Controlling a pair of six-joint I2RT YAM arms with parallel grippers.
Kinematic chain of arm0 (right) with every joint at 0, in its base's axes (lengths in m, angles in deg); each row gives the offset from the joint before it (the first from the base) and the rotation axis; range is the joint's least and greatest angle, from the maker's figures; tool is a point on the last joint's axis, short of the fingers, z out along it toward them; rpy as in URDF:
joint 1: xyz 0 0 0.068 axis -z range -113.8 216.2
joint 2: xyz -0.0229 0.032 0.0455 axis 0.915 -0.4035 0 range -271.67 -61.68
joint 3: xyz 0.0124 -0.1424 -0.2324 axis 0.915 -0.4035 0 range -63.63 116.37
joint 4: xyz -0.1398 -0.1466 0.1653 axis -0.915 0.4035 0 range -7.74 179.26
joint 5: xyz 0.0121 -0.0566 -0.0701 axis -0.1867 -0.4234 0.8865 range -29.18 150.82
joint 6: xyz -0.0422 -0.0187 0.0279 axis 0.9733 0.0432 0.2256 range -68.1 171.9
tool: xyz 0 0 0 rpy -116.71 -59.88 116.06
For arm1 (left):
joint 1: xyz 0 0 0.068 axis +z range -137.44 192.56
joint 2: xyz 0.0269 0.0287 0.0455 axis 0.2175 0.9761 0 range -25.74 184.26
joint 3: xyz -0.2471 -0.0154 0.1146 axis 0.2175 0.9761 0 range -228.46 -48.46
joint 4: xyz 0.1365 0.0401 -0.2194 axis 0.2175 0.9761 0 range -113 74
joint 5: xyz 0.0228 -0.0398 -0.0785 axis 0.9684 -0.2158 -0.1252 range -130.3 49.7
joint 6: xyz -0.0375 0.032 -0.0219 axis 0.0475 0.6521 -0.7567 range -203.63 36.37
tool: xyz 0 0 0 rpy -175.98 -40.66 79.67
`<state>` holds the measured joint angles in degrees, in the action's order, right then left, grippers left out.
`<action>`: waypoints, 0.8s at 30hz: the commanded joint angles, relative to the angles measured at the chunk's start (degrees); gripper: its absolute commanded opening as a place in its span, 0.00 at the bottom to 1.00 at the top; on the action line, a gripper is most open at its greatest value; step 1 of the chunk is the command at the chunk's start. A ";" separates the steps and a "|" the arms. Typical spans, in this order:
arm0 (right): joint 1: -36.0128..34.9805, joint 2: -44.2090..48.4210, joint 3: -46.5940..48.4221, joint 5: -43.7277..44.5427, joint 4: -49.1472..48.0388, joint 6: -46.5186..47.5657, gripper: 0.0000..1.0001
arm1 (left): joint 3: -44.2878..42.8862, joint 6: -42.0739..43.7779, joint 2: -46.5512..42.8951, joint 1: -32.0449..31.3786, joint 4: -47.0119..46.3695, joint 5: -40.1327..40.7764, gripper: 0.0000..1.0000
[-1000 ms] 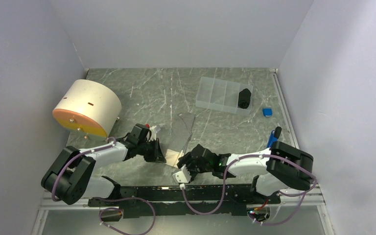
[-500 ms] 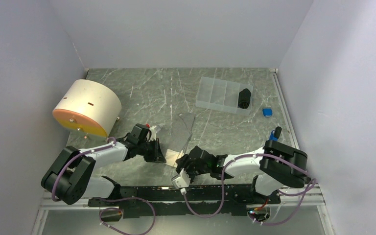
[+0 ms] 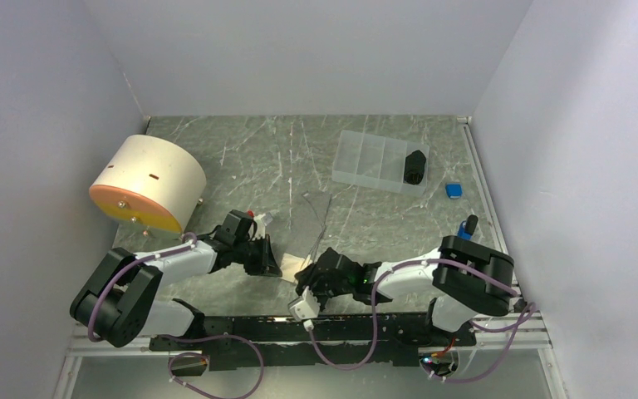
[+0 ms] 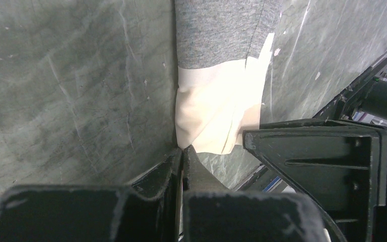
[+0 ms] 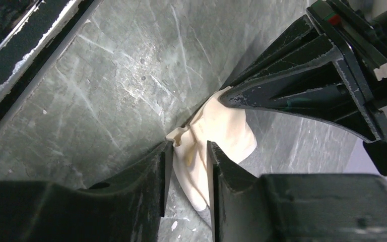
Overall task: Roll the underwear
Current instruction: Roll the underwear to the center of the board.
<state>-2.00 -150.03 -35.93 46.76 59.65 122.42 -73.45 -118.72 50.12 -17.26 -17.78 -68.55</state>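
Note:
The underwear (image 3: 314, 218) lies flat on the grey marbled table, grey cloth (image 4: 216, 30) with a cream waistband (image 4: 216, 106) at its near end. My left gripper (image 3: 276, 268) is shut on the waistband's left corner, its tips (image 4: 182, 150) pressed together on the cream edge. My right gripper (image 3: 306, 276) comes in from the right, low over the table. Its jaws (image 5: 189, 146) stand either side of the bunched cream waistband (image 5: 221, 131) with a narrow gap between them. The left gripper's black fingers (image 5: 292, 80) show just beyond that cloth.
A cream cylinder with an orange face (image 3: 145, 183) lies at the left. A clear compartment box (image 3: 370, 158) holding a black object (image 3: 415, 166) sits at the back right, a small blue item (image 3: 453, 190) beside it. The black base rail (image 3: 299, 328) runs along the near edge.
My right gripper has slid left to the waistband and its jaws have narrowed around the cream cloth. The left gripper has stayed put, still shut.

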 commanded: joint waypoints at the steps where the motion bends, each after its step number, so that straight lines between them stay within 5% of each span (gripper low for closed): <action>1: -0.39 -2.50 1.08 -2.63 3.36 -1.29 0.32 | -1.04 1.59 0.17 -0.06 0.96 -0.13 0.05; 8: -0.29 -4.48 3.80 -1.41 5.91 -4.43 0.17 | -1.04 1.78 0.04 -0.05 1.29 0.01 0.05; 11: -0.13 -4.59 6.18 -1.30 8.52 -7.63 0.02 | -1.02 1.44 -0.28 0.01 1.26 0.13 0.05; 14: 0.84 -4.78 9.76 -3.77 11.81 -12.85 0.00 | -1.17 0.68 -0.81 -0.06 1.18 0.37 0.06; 24: 8.54 -1.95 7.75 -19.96 -2.72 -42.89 0.00 | -4.28 -3.25 -7.78 1.26 3.83 3.15 0.49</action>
<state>4.40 -153.83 -27.99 36.33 65.37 96.34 -74.13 -120.49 46.18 -16.84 -15.49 -67.37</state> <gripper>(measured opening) 0.010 0.446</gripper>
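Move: The waistband end of the underwear lies cream side up, with its near right corner between the right hand's open fingers, only about 1 cm to their left and 1 cm below. The near left corner, still pinched by the left hand, is roughly 5 cm left and 1 cm ahead of the right hand. The grey cloth's middle is some 12 cm ahead and 3 cm right of it. From the left hand the near right corner lies about 5 cm right and 1 cm back. The waistband's near right corner is pinched as the right hand eases about 1 cm left and sinks a little, its fingers shutting from half open; the hand then rolls some 30 degrees, forward side dipping, and turns slightly clockwise as it comes back up. The left hand stays clamped on the left corner until the right has closed, then opens to nearly half and rises about 1.5 cm. ##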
